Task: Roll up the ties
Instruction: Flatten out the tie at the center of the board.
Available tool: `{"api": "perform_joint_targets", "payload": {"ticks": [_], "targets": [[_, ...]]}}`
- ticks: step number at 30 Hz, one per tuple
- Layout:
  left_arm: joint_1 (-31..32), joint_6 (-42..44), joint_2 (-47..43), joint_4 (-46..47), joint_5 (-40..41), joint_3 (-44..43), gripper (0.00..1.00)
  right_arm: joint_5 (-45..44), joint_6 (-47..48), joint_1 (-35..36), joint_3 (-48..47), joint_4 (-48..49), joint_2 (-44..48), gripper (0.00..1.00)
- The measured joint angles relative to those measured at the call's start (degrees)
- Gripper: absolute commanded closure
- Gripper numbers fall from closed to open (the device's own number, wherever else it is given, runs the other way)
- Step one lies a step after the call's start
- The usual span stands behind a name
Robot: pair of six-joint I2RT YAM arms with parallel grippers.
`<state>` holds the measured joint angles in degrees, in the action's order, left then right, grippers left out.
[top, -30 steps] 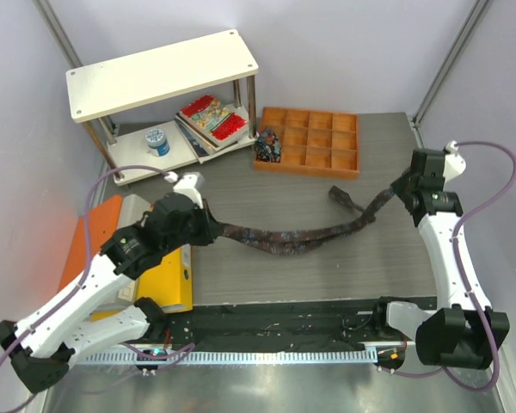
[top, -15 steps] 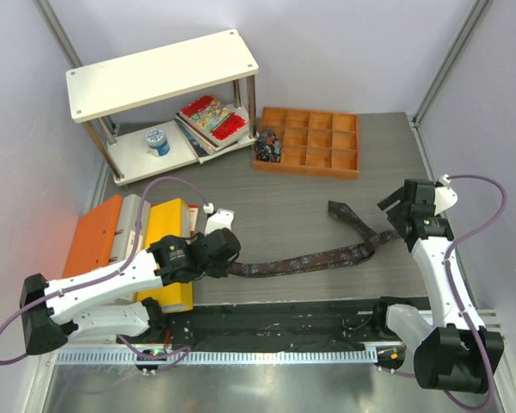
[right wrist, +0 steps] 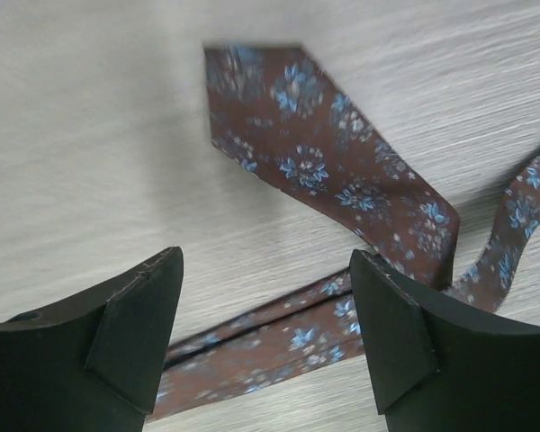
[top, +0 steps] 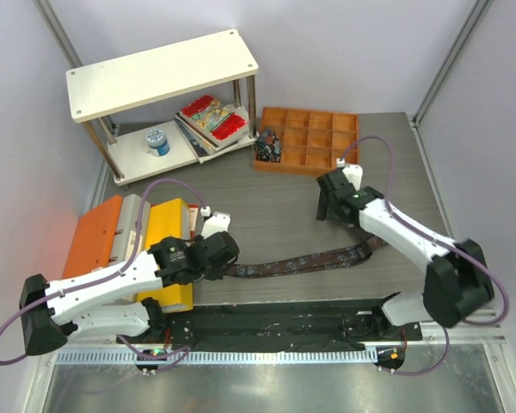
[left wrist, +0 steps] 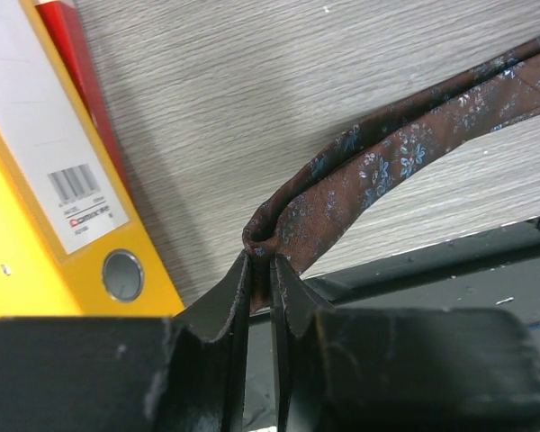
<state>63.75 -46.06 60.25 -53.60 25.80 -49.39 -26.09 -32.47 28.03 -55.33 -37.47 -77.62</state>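
A brown tie with small blue flowers [top: 301, 261] lies across the grey table, running from near the yellow binder to the right. My left gripper [top: 226, 262] is shut on the tie's narrow folded end [left wrist: 279, 225], low over the table's front edge. My right gripper [top: 328, 206] is open and empty above the tie's wide pointed end [right wrist: 324, 162]. The tie's strip [right wrist: 279, 346] passes below its fingers [right wrist: 139, 328].
A yellow binder [top: 170, 254] and an orange one [top: 90, 241] lie at the left, close to my left gripper. An orange compartment tray [top: 310, 142] and a white shelf [top: 159, 73] with books and a tape roll stand at the back.
My right arm has swung left and inward to above the tie's wide end. The left gripper has stayed put on the narrow end; a second ago it held the tie higher and farther left.
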Motion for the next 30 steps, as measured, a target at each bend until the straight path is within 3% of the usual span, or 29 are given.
{"api": "perform_joint_targets", "payload": {"ticks": [7, 17, 20, 21, 23, 27, 30], "targets": [[0.0, 1.9, 0.0, -2.2, 1.2, -2.0, 0.88, -4.6, 3.8, 3.0, -6.0, -2.1, -15.7, 0.32], [0.0, 3.1, -1.9, -2.4, 2.6, -2.2, 0.87, -10.4, 6.7, 3.0, -13.0, -2.5, -27.2, 0.42], [0.0, 3.0, -2.7, -2.4, 2.8, -2.2, 0.87, -11.2, 7.1, 3.0, -13.0, -2.9, -29.6, 0.71], [0.0, 3.0, -2.8, -2.4, 3.0, -2.2, 0.88, -11.5, 7.0, 3.0, -13.0, -3.0, -30.1, 0.87], [0.0, 3.0, -3.1, -2.4, 3.2, -2.2, 0.89, -12.7, 6.5, 2.8, -13.0, -3.5, -30.5, 0.99], [0.0, 3.0, -3.3, -2.4, 3.7, -2.2, 0.92, -14.0, 4.2, 0.5, -11.5, -2.6, -28.5, 0.99], [0.0, 3.0, -3.4, -2.5, 4.1, -2.2, 0.93, -12.6, 2.4, -5.5, -6.6, -1.2, -20.7, 0.99]]}}
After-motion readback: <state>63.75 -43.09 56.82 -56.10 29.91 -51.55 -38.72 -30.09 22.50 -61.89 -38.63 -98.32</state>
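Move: The tie's free wide end lies below the open right hand, about 4 cm ahead, 1 cm to the right and 8 cm down. The tie's fold is some 6 cm back and 8 cm right of that hand, also on the table; the compartment tray is roughly 25 cm ahead and 7 cm left. From the left hand, which holds the tie's other end, the wide end is about 17 cm ahead and 34 cm right. The tie's wide end is pinched close to its tip by the right fingers, which sink about 8 cm and reach some 4 cm forward onto it, tilting about 25 degrees and shutting. The right hand then draws this end some 5 cm to the right and a little up. The left hand keeps its hold and rises slowly, about 2.5 cm. ##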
